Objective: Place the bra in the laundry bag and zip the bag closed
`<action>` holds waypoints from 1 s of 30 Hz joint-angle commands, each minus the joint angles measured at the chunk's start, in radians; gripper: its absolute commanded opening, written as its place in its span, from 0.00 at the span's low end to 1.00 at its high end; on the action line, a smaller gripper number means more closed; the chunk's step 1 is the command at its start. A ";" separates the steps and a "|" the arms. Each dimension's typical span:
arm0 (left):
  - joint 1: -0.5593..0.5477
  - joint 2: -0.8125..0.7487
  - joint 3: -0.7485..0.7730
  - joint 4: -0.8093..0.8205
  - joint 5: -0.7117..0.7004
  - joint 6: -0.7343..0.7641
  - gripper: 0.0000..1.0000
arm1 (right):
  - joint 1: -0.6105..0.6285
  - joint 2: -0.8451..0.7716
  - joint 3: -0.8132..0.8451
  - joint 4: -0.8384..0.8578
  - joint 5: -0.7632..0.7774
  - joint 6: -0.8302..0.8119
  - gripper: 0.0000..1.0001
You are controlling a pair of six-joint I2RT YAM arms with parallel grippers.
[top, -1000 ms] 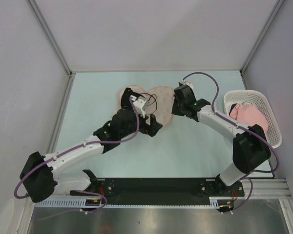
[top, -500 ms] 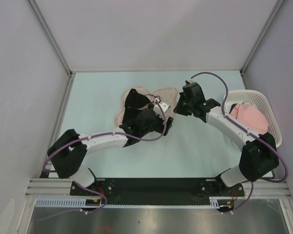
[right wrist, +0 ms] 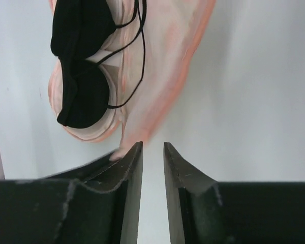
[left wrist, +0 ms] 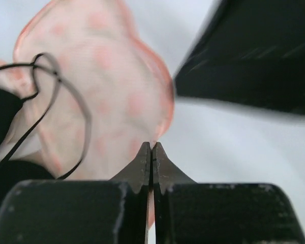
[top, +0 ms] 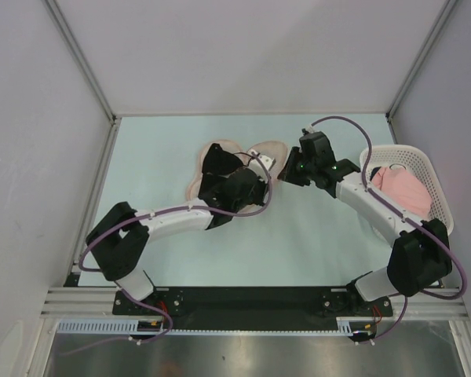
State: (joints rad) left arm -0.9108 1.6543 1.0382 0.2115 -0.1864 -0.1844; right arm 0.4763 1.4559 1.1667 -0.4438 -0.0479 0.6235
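The peach laundry bag lies open on the table, its pale flap spread toward the right arm. Inside it rests the black bra; a thin strap loops over the fabric. My left gripper is shut, with the bag's near edge pinched between its fingers. In the top view the left gripper is at the bag's near right side. My right gripper stands slightly open just off the flap's edge, with only table between its fingers. The top view shows the right gripper close to the bag's right end.
A white lattice basket holding a pink cloth stands at the right, beside the right arm's elbow. The left arm lies across the bag's near side. Walls enclose the table at the back and both sides.
My left gripper has moved right along the bag and shut on its edge. The right gripper has let go, opened a little and moved up.
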 commanded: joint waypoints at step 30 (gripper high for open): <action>0.631 -0.512 -0.632 0.054 -0.134 -0.807 0.00 | 0.042 0.221 0.014 0.249 -0.278 0.007 0.55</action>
State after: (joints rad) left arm -0.3237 1.1160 0.3492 0.3481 -0.2867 -0.9512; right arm 0.5087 1.5932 1.1347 -0.3363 -0.1699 0.5987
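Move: The left hand already pinches the edge of the laundry bag's raised flap. The bag's left edge, where the flap is going, lies roughly 23 cm left of this hand, 4 cm ahead and 14 cm lower; the bra lies on the bag about 14 cm left, 8 cm ahead and 13 cm below. From the right hand, its fingers just parting beside the flap, that left edge is some 27 cm left, 2 cm ahead and 16 cm below. Keeping its pinch on the flap's edge, the left hand draws it some 27 cm left across the bra to the bag's left side, nearly level at first, then sinking about 5 cm, the wrist swinging about 50 degrees counter-clockwise. The right hand comes free of the flap, opens further and backs off right and up about 5 cm, then turns back left and down, ending lower than it began. ##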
